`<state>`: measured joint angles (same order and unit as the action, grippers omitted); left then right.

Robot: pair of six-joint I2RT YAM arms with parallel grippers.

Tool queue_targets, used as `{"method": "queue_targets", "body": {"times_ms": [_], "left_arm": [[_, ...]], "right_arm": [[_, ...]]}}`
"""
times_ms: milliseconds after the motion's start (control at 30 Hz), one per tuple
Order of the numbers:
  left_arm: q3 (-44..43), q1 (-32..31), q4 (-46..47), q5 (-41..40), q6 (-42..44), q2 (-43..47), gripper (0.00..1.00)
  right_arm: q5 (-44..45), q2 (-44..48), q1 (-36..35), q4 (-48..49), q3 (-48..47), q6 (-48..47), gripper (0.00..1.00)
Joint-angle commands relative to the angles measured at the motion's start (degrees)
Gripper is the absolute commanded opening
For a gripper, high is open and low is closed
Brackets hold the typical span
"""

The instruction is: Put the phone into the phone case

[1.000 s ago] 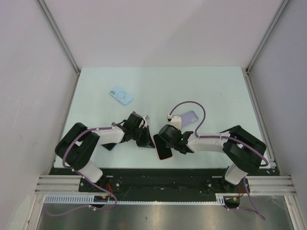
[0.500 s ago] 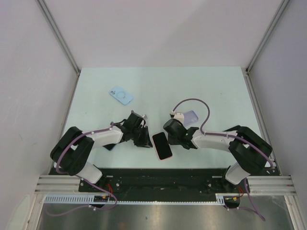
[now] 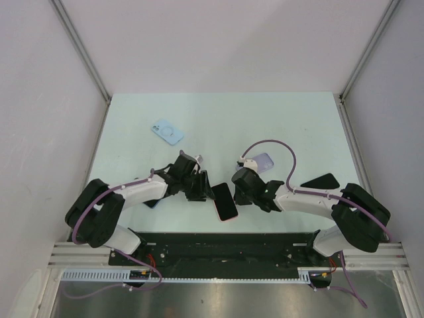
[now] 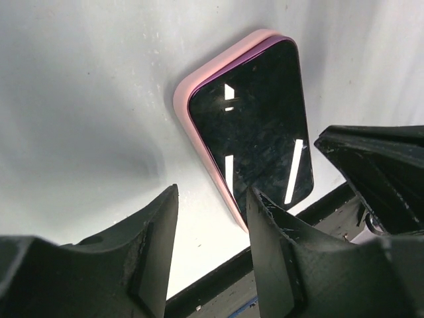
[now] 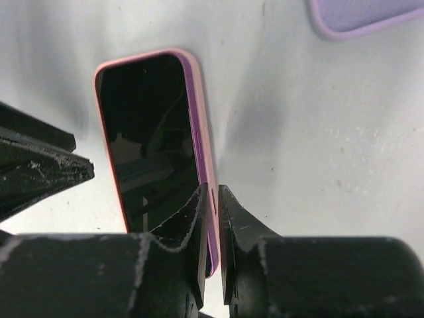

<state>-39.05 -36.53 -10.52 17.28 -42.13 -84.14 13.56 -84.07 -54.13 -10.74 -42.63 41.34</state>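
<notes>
The phone [image 3: 224, 201], black screen up, lies near the table's front edge, only partly in a pink phone case [image 4: 182, 99], its right edge still standing up out of the rim. My left gripper [image 3: 201, 187] stands open just left of it; in the left wrist view the gripper [image 4: 212, 199] holds nothing and the phone [image 4: 255, 126] lies just beyond its fingertips. My right gripper [image 3: 244, 191] is just right of the phone. In the right wrist view this gripper [image 5: 213, 189] is nearly shut, with only a thin slit, over the pink rim [image 5: 204, 132], and grips nothing.
A lilac case [image 3: 263, 161] lies just behind the right gripper, also in the right wrist view [image 5: 358, 16]. A light blue case [image 3: 167, 131] sits at the back left. A flat black item [image 3: 320, 180] lies at the right. The black front rail [image 3: 218, 240] runs close below the phone.
The left gripper has opened from shut. The right gripper has risen slightly and turned a little, its jaws parting a little. The phone stays on the table.
</notes>
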Motion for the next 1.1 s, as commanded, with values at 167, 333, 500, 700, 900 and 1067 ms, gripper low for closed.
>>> {"method": "queue_targets", "body": {"times_ms": [167, 333, 500, 700, 900, 1067], "left_arm": [[1.43, -0.47, 4.72, 2.58, -1.64, -2.25, 0.48], [1.17, -0.47, 5.08, 3.73, -1.55, -4.71, 0.45], [1.43, -0.82, 5.25, 3.55, -1.90, -5.42, 0.44], [1.26, -0.73, 5.34, 4.08, -1.73, -6.83, 0.39], [1.08, -0.73, 6.13, 6.36, -2.17, -6.92, 0.33], [1.17, -0.82, 6.48, 7.07, -2.34, -7.09, 0.28]], "right_arm": [[-5.30, 1.37, -1.77, 9.07, 6.77, 2.69, 0.15], [-6.27, 2.77, -1.51, 12.06, 8.79, 4.01, 0.15], [-6.18, 6.28, -0.19, 11.01, 9.23, 2.96, 0.30], [-9.25, 11.30, 2.80, 12.84, 11.16, 0.76, 0.46], [-16.80, 10.87, 5.61, 18.03, 13.63, 0.06, 0.59], [-18.83, 8.05, 6.05, 20.84, 13.63, -0.12, 0.64]]}}
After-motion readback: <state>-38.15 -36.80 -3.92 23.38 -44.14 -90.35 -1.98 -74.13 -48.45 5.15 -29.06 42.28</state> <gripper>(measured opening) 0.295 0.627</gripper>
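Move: The phone, lying in the pink case, has its middle about 5 cm right of the left hand, level with it and 3 cm below; from the right hand it is 5 cm left, 1 cm ahead and 3 cm below. The lilac case lies some 13 cm ahead of the right hand and 6 cm right. A black phone lies about 23 cm left of the left hand, 1 cm ahead. Right hand opens, backs about 2 cm, rolling left-side-up; left hand sinks 2 cm and rightward to the phone's left edge, narrowing. ##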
